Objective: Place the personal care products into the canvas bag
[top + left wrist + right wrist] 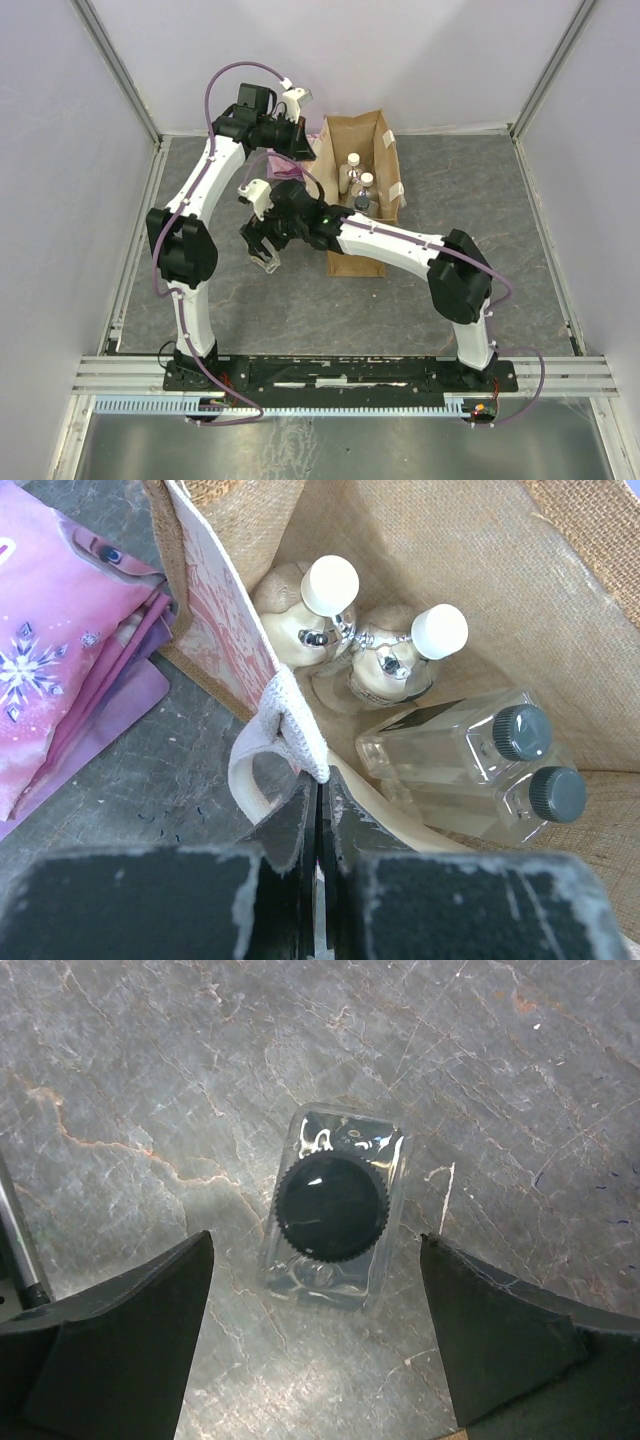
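In the left wrist view the canvas bag [560,590] stands open, and my left gripper [318,782] is shut on its pale handle [290,715] at the near rim. Inside lie two round bottles with white caps [330,584] [439,630] and two squarish bottles with dark caps [520,731] [557,794]. One more squarish clear bottle with a dark cap [332,1206] stands upright on the table. My right gripper [315,1248] hangs open right above it, one finger on each side and neither touching it. From above, the bag [372,135] is at the back centre, the left gripper [312,150] at its left wall and the right gripper [265,258] to its front left.
A flat pink packet [60,660] lies on the grey marbled table [150,1080] just left of the bag. The right forearm [385,242] crosses in front of the bag's near end. Walls close the table on three sides.
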`<control>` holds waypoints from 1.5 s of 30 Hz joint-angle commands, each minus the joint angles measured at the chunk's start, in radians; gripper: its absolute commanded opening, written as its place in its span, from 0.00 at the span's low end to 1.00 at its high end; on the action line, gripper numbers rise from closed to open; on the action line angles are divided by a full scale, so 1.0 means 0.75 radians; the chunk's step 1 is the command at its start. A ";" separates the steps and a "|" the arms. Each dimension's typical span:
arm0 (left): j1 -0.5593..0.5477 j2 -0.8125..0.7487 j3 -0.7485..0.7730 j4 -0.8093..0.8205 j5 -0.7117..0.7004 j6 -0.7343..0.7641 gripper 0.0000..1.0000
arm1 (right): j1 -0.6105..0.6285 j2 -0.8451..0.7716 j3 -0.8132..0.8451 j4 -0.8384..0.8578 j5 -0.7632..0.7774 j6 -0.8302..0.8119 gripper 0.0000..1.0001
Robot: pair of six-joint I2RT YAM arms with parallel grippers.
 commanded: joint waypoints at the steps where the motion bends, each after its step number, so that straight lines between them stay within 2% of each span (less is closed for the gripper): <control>1: 0.002 0.003 0.078 0.024 0.065 0.050 0.03 | 0.002 0.045 0.091 0.095 -0.014 -0.004 0.92; 10: 0.004 -0.004 0.081 0.024 0.053 0.050 0.03 | 0.003 0.170 0.171 0.120 -0.037 -0.028 0.91; 15: 0.009 -0.005 0.085 0.024 0.046 0.051 0.03 | 0.004 0.219 0.218 0.073 -0.014 -0.077 0.85; 26: 0.011 0.005 0.097 0.025 0.040 0.046 0.03 | 0.005 0.247 0.260 -0.019 0.004 -0.148 0.58; 32: 0.012 0.007 0.094 0.024 0.038 0.047 0.03 | 0.005 0.197 0.269 -0.094 0.028 -0.165 0.24; 37: 0.011 0.009 0.097 0.024 0.036 0.046 0.03 | 0.005 0.083 0.273 -0.197 0.052 -0.157 0.01; 45: 0.011 0.001 0.108 0.024 0.046 0.042 0.03 | 0.004 -0.138 0.343 -0.529 0.009 -0.118 0.00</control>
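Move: The last grey-capped bottle stands almost under my open right hand, about 2 cm ahead, 2 cm left and its middle some 8 cm down. The canvas bag lies about 20 cm right and 9 cm ahead of that hand; inside, the grey-capped pair is about 21 cm right and 6 cm ahead, the white-capped pair 21 cm right and 14 cm ahead. From my left hand, on the bag's rim, the bottle is some 16 cm back, 12 cm left and 16 cm below. I sink my right hand about 4 cm over the standing bottle, easing 2 to 3 cm left and about 2 cm forward, and shut the fingers on its upper body just below the grey cap. Keeping that pinch, I then carry it right some 5 cm towards the bag and 2 to 3 cm back, barely rising, while the fingers tip more steeply down, by roughly 10 degrees. ##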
